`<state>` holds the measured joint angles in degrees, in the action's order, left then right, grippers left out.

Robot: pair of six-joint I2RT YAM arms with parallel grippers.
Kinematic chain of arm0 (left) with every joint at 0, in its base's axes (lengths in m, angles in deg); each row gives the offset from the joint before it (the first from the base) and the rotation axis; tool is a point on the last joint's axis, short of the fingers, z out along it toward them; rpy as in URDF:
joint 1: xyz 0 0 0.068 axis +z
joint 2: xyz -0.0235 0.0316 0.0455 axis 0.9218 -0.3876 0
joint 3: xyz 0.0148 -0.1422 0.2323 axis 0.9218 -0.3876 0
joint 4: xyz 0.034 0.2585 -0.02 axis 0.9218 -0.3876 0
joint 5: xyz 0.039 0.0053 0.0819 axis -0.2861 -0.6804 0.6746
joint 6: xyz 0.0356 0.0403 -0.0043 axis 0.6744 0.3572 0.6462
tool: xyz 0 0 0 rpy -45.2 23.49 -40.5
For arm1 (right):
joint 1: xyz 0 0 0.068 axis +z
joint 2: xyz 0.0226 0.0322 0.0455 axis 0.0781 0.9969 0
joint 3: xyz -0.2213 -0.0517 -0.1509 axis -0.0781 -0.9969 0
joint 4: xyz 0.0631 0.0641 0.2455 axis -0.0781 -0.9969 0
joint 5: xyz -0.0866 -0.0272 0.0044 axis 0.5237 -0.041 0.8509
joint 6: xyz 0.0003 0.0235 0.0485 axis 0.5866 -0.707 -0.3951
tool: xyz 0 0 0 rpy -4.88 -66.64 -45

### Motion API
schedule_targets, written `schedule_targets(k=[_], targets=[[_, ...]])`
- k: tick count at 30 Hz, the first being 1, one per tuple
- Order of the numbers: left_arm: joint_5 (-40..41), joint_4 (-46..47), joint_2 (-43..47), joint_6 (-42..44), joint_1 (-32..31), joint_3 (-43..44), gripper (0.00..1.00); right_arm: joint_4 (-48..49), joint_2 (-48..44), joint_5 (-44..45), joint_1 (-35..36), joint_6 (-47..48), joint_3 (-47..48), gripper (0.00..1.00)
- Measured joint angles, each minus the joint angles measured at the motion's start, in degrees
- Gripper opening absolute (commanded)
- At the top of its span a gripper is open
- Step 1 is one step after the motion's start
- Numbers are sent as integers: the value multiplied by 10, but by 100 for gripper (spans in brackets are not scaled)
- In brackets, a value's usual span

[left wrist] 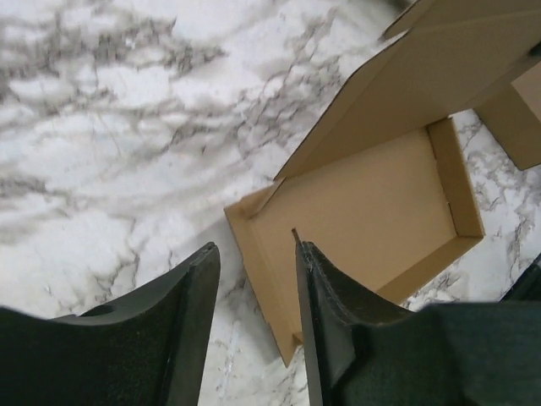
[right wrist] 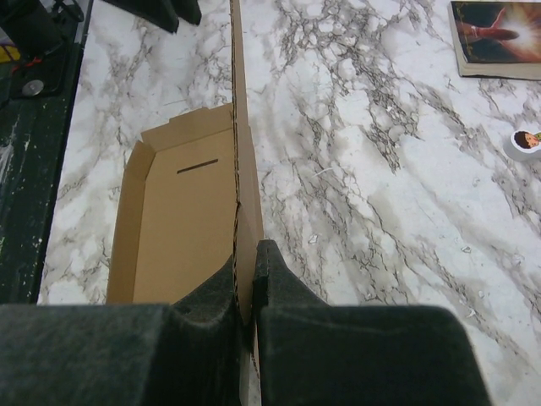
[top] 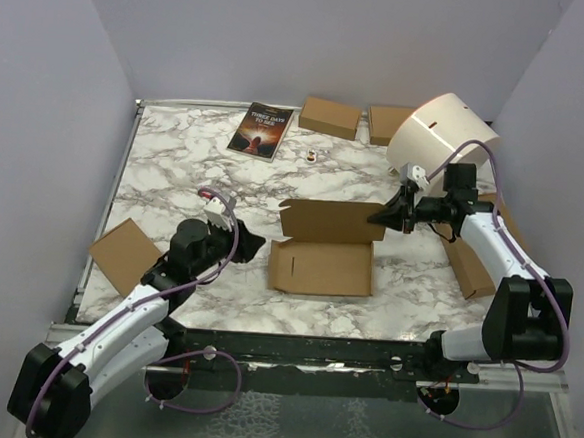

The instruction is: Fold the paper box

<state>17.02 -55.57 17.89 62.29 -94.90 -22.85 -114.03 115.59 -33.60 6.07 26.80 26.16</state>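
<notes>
The paper box (top: 324, 268) lies mid-table as a shallow brown tray with its lid (top: 332, 222) standing up along the far side. My right gripper (top: 382, 217) is shut on the lid's right edge; in the right wrist view the cardboard sheet (right wrist: 244, 169) runs edge-on between the closed fingers (right wrist: 279, 271), with the tray (right wrist: 182, 237) to their left. My left gripper (top: 254, 244) hovers at the box's left end. It is open (left wrist: 256, 250), holding nothing, with the tray's left wall (left wrist: 254, 254) seen between and beyond its fingers.
A book (top: 262, 130) and two small brown boxes (top: 329, 117) (top: 387, 123) lie along the back edge. A white cylinder (top: 440, 139) stands at the back right. A brown box (top: 469, 268) lies under my right arm, a flat cardboard piece (top: 124, 254) at the left edge.
</notes>
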Motion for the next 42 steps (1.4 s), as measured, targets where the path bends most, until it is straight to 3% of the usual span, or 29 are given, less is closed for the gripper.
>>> schedule_targets(k=[5, 22, 42], targets=[[6, 33, -48, -57, 2, -38, 21, 1, -5, 0, 0, 0, -3, 1], [-38, 205, -313, -112, 10, 28, 10, 7, -30, 0, 0, 11, -14, 1], [-84, 264, -383, -159, -9, 31, 8, 17, -30, 0, 0, 11, -19, 1]])
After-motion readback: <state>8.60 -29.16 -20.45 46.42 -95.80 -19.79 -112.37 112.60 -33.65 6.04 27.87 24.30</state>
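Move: The back-left corner of the paper box, where the raised lid meets the tray, lies about 6 cm ahead of my left hand, 5 cm to its right and 11 cm below. The tray's left end flap is level with that hand, some 4 cm to its right and 12 cm lower. The lid's middle is about 7 cm ahead and 19 cm right, 4 cm lower. From my right hand, the corner is roughly 27 cm to the left, level with it and 13 cm below. My left hand drops first, then reaches forward while still sinking, and slides right to the box's back-left corner, drawing back about a centimetre at the end: about 8 cm down and 6 cm right overall. I tip it some 20 degrees downward and close its half-open fingers almost shut, bringing the tips against the corner beside the lid's edge. My right hand keeps its pinch on the lid's right side, nearly still. ##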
